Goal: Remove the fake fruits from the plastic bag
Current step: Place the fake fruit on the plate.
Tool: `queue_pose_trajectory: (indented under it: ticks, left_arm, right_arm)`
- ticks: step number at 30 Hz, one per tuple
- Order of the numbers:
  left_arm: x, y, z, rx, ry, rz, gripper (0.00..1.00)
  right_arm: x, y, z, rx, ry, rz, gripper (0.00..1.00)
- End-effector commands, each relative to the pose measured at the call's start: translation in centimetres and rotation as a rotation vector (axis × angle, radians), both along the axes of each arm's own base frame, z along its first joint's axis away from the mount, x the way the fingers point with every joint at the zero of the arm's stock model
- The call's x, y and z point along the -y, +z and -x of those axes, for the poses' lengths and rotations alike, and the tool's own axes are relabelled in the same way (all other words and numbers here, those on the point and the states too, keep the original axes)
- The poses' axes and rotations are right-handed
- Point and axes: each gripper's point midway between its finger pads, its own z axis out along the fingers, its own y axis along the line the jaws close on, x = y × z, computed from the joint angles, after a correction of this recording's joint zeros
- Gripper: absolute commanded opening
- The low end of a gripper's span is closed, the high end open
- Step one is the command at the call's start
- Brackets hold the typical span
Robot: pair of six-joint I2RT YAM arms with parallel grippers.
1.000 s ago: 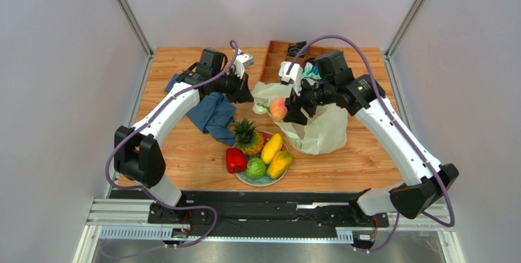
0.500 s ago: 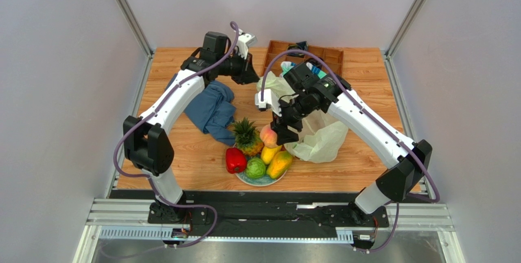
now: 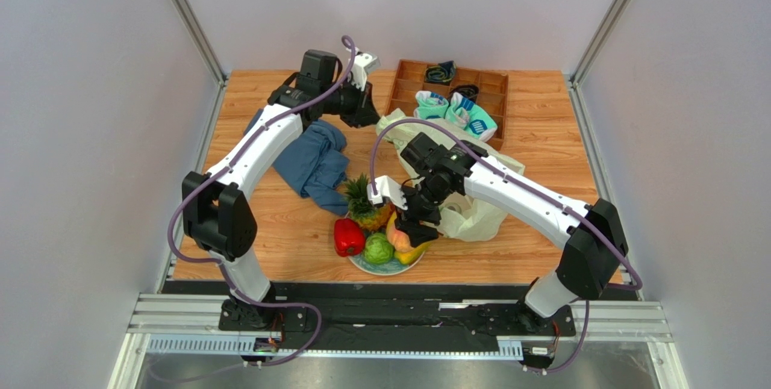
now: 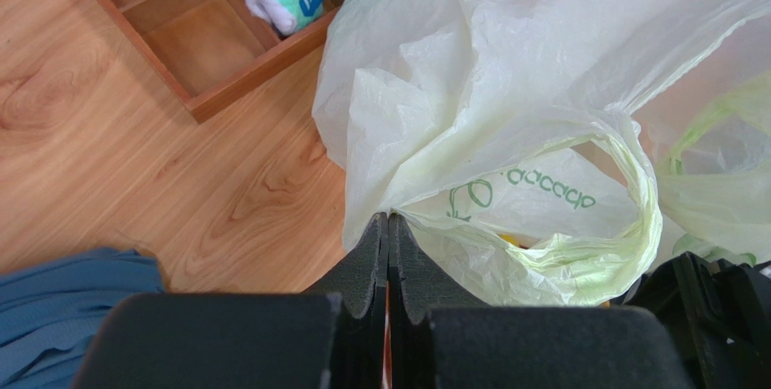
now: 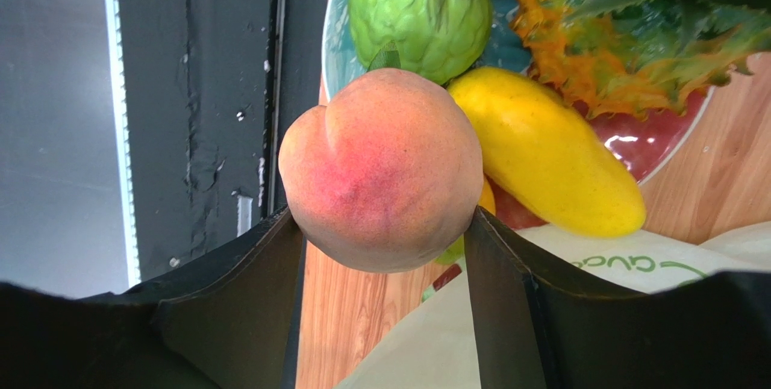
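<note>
The pale yellow-green plastic bag (image 3: 484, 204) lies crumpled right of centre. My left gripper (image 3: 373, 118) is shut on the bag's edge (image 4: 471, 91), pinching it at the fingertips (image 4: 389, 219). My right gripper (image 3: 412, 226) is shut on the pink-orange peach (image 5: 382, 168), holding it just above the near side of the teal plate (image 3: 391, 268). On the plate lie the pineapple (image 3: 364, 197), red pepper (image 3: 348, 237), green bumpy fruit (image 3: 378, 248) and yellow mango (image 5: 543, 159). The bag's inside is partly visible.
A blue cloth (image 3: 312, 165) lies crumpled left of the plate. A wooden divided tray (image 3: 493, 82) with teal-and-white socks (image 3: 457, 111) stands at the back. The plate sits close to the table's near edge and the black rail (image 3: 389, 294).
My right gripper has carried the peach from the bag's mouth forward and down to the plate. The left gripper has kept its hold on the bag and shifted slightly back.
</note>
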Motion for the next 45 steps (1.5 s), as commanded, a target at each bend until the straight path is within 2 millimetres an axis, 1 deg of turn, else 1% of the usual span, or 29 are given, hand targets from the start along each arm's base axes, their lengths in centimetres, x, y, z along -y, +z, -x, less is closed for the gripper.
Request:
queue_pose_trajectory:
  ticks: [1,2,4,5,8,11,14,16,17,25,27,28,30,31,32,33,34,35,37,38,39,40,41,42,43,44,45]
  left_arm:
    - [-0.6,1.7,0.9,0.063,-0.008,-0.007,0.0]
    - [-0.7,1.7,0.9,0.063,-0.007,-0.008,0.0]
    - [-0.8,2.0,1.0,0.071,-0.003,-0.008,0.0]
    - [-0.9,2.0,1.0,0.074,-0.003,-0.012,0.0]
    - [-1.1,2.0,1.3,0.081,-0.004,-0.023,0.0]
    - [-1.3,1.7,1.6,0.077,-0.004,-0.027,0.0]
    - [-1.2,1.4,1.7,0.068,-0.011,-0.024,0.0]
    - [-1.1,1.2,1.8,0.063,-0.014,-0.022,0.0]
    - [-1.1,1.3,1.7,0.062,-0.012,-0.022,0.0]
    - [-1.0,1.2,2.0,0.053,-0.021,-0.015,0.0]
    - [-1.0,1.1,1.9,0.05,-0.021,-0.017,0.0]
    - [-0.9,1.2,1.9,0.053,-0.024,-0.015,0.0]
    - [-0.8,1.4,1.8,0.053,-0.022,-0.01,0.0]
    - [-0.8,1.5,1.7,0.053,-0.018,-0.005,0.0]
    - [-0.8,1.5,1.6,0.055,-0.016,-0.002,0.0]
    - [-0.7,1.5,1.6,0.054,-0.016,-0.001,0.0]
    - [-0.6,1.8,1.6,0.057,-0.016,0.009,0.0]
    - [-0.7,1.8,1.7,0.055,-0.014,0.009,0.0]
    - [-0.8,1.9,1.7,0.06,-0.009,0.011,0.0]
    - [-0.8,2.3,1.8,0.064,-0.005,0.015,0.0]
    - [-0.8,2.5,1.8,0.064,-0.005,0.016,0.0]
    - [-0.6,3.7,1.6,0.083,-0.007,0.034,0.0]
    - [-0.2,3.9,1.1,0.084,-0.011,0.042,0.0]
    - [0.1,4.6,0.5,0.098,-0.017,0.052,0.0]
    - [0.7,7.9,-0.3,0.142,-0.013,0.096,0.0]
    - [1.3,7.7,-1.6,0.137,-0.013,0.095,0.0]
    - [1.5,9.0,-2.4,0.167,-0.01,0.107,0.0]
  right_arm:
    - [-2.5,1.2,-1.7,0.09,-0.031,-0.106,0.44]
    - [-2.9,1.4,-2.0,0.107,-0.034,-0.125,0.44]
    - [-3.2,1.2,-2.2,0.12,-0.045,-0.127,0.45]
    - [-3.5,1.3,-2.7,0.141,-0.053,-0.136,0.46]
    - [-3.6,0.6,-2.7,0.135,-0.049,-0.12,0.54]
    - [-3.3,-0.1,-2.3,0.12,-0.029,-0.093,0.62]
    - [-3.0,-0.6,-2.5,0.119,-0.051,-0.07,0.69]
    - [-3.2,-0.5,-2.7,0.127,-0.059,-0.077,0.94]
    - [-3.1,-0.6,-2.7,0.128,-0.06,-0.069,1.0]
    - [-3.0,-0.6,-3.0,0.134,-0.078,-0.06,1.0]
    - [-2.6,-0.4,-3.2,0.148,-0.086,-0.042,1.0]
    - [-2.5,0.3,-3.5,0.166,-0.09,-0.045,1.0]
    - [-1.3,1.0,-3.6,0.183,-0.099,-0.009,1.0]
    - [-0.8,2.2,-3.6,0.207,-0.105,-0.024,1.0]
    - [0.2,2.8,-4.3,0.223,-0.145,-0.019,1.0]
    - [0.7,3.6,-4.8,0.234,-0.183,-0.034,1.0]
    - [1.2,4.7,-5.2,0.239,-0.235,-0.056,1.0]
    - [2.0,6.9,-6.4,0.283,-0.303,-0.108,1.0]
    - [3.0,9.6,-7.7,0.347,-0.39,-0.168,1.0]
    - [4.0,12.3,-9.3,0.43,-0.494,-0.22,1.0]
    - [4.5,13.6,-10.2,0.483,-0.547,-0.241,1.0]
    - [5.1,14.8,-11.2,0.539,-0.608,-0.263,1.0]
    - [6.5,17.2,-13.7,0.657,-0.732,-0.297,1.0]
    - [7.4,18.6,-14.4,0.702,-0.786,-0.334,1.0]
    - [8.7,19.6,-15.7,0.75,-0.859,-0.343,1.0]
    - [11.2,21.1,-17.7,0.793,-0.988,-0.378,1.0]
    - [12.5,21.5,-18.9,0.804,-1.052,-0.382,1.0]
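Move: Just above the heap on the plate, the right hand already holds the peach; its resting spot lies about 2 cm ahead, 3 cm left and 2 cm lower. Around it, from the hand, are the mango 5 cm ahead and 2 left, the green fruit 2 back and 7 left, and the papaya 1 back and 1 right. The plastic bag's middle is some 12 cm ahead and 10 right. From the left hand, the peach's spot is roughly 20 cm back, 4 right and 12 down. Nudging the peach about 3 cm left and 2 cm forward, almost level, the right hand sinks barely a centimetre as its fingers open wide and let the peach go. It lingers, then sweeps up, forward and right over the bag, some 15 cm higher, tilting its fingers forward and turning clockwise. The left hand keeps its pinch on the bag's edge, drifting back about 2 cm and finally rising 2 cm. ##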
